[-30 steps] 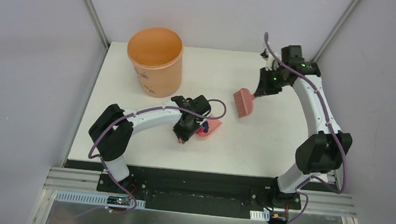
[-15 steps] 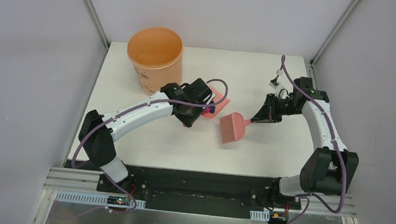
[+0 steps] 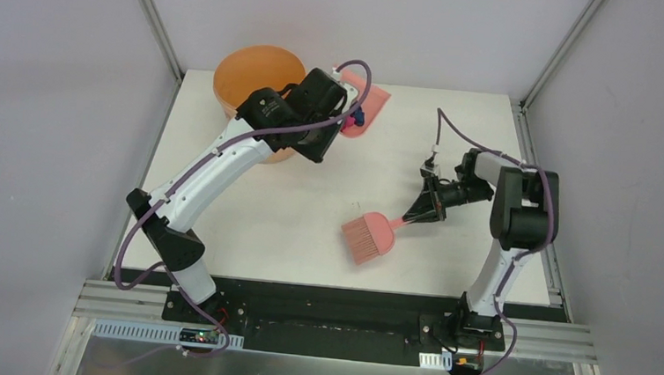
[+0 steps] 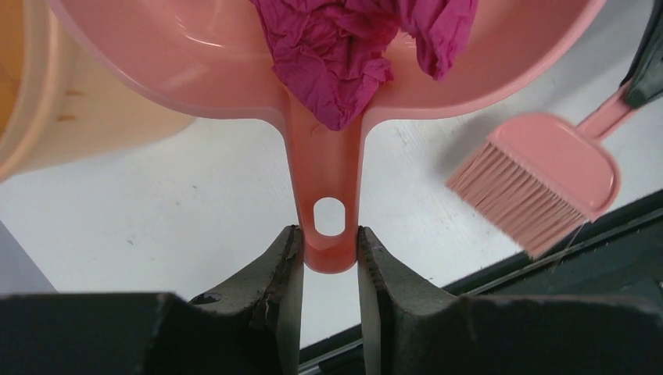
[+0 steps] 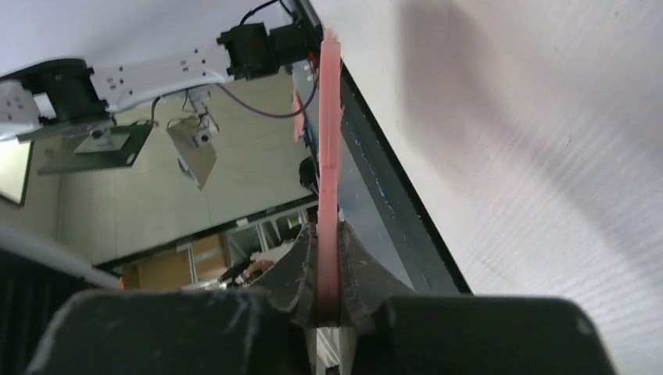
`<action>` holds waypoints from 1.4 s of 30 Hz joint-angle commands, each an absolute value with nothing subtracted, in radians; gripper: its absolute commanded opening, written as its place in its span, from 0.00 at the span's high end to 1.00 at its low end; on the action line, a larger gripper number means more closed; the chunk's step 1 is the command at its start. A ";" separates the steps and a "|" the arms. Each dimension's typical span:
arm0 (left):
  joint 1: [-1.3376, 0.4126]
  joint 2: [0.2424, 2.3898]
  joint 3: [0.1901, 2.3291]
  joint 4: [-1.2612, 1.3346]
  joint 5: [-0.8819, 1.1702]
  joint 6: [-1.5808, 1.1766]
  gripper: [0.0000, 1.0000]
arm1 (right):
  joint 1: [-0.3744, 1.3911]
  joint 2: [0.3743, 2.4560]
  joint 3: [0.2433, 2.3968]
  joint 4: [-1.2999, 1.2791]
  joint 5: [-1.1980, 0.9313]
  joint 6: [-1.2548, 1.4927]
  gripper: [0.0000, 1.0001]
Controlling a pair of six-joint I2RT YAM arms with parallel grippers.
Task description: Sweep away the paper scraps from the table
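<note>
My left gripper (image 4: pixel 328 248) is shut on the handle of the pink dustpan (image 4: pixel 328 180) and holds it raised beside the orange bucket (image 3: pixel 241 68), near the table's back edge (image 3: pixel 362 110). Paper scraps lie in the pan: a magenta wad (image 4: pixel 344 55) shows at the top of the left wrist view, and a dark blue bit (image 3: pixel 359 115) shows from above. My right gripper (image 5: pixel 328 269) is shut on the handle of the pink hand brush (image 3: pixel 371 236), whose bristles point mostly toward the left side of the white table (image 3: pixel 308 230). The brush shows edge-on in the right wrist view (image 5: pixel 329 141).
The bucket (image 4: pixel 47 117) stands at the back left of the table. A black rail (image 3: pixel 339 287) runs along the front edge. Grey walls and metal posts close in the back and sides.
My left arm has lifted the dustpan from the table's middle up and back to beside the bucket. My right arm has drawn the brush forward toward the front edge.
</note>
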State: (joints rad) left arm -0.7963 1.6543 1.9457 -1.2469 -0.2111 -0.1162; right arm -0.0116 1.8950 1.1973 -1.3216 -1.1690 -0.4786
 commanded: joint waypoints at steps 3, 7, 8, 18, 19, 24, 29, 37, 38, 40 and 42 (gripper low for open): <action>-0.725 1.708 2.101 -1.323 -0.250 -0.092 1.00 | -0.003 2.017 1.287 -1.724 -1.337 -0.921 1.00; -0.628 1.708 2.121 -1.319 -0.232 -0.094 1.00 | -0.003 1.999 1.260 -1.607 -1.318 -0.799 1.00; -0.604 1.710 2.127 -1.315 -0.223 -0.089 1.00 | -0.004 1.989 1.249 -1.543 -1.302 -0.734 1.00; -0.434 1.751 2.209 -1.290 -0.103 -0.110 1.00 | -0.002 1.802 1.110 -0.992 -0.895 -0.172 0.97; -0.420 1.750 2.205 -1.278 -0.076 -0.116 1.00 | -0.002 1.797 1.110 -0.987 -0.877 -0.169 0.94; -0.361 1.743 2.177 -1.209 0.070 -0.168 1.00 | -0.003 1.753 1.114 -0.991 -0.830 -0.169 0.66; -0.301 1.722 2.113 -1.131 0.199 -0.213 1.00 | -0.003 1.640 1.107 -0.968 -0.722 -0.170 0.39; -0.220 1.716 2.043 -1.030 0.372 -0.281 1.00 | -0.059 1.439 1.079 -0.902 -0.612 -0.157 0.37; -0.207 1.712 2.027 -1.004 0.407 -0.299 1.00 | -0.077 1.420 1.075 -0.890 -0.611 -0.149 0.37; -0.175 1.697 1.971 -0.935 0.495 -0.361 1.00 | -0.115 1.380 1.061 -0.863 -0.623 -0.135 0.37; -0.144 1.686 1.924 -0.870 0.579 -0.415 1.00 | -0.138 1.362 1.048 -0.845 -0.654 -0.130 0.36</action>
State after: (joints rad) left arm -0.1936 1.7432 1.9907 -1.0447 0.3752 -0.2924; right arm -0.0895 1.4235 1.0737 -0.9180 -0.6506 -0.1574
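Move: The left hand pinches the dustpan's handle. The orange bin stands about 24 cm ahead of it and 16 cm left, its middle some 13 cm lower; the paper scraps in the pan lie roughly 10 cm ahead and 5 cm right, at hand height. The right hand holds the brush by its handle; the bare table spot for it lies about 8 cm below, 5 cm left and 1 cm ahead. Still pinching the dustpan, the left hand carries it left and forward to the bin, then on forward over the mouth, about 12 cm forward in all; it turns some 20 degrees counter-clockwise and rolls its left side down. The right hand lowers the brush about 5 cm, opens to let go of it, then rises and backs off rightward, fingers tipping down. ##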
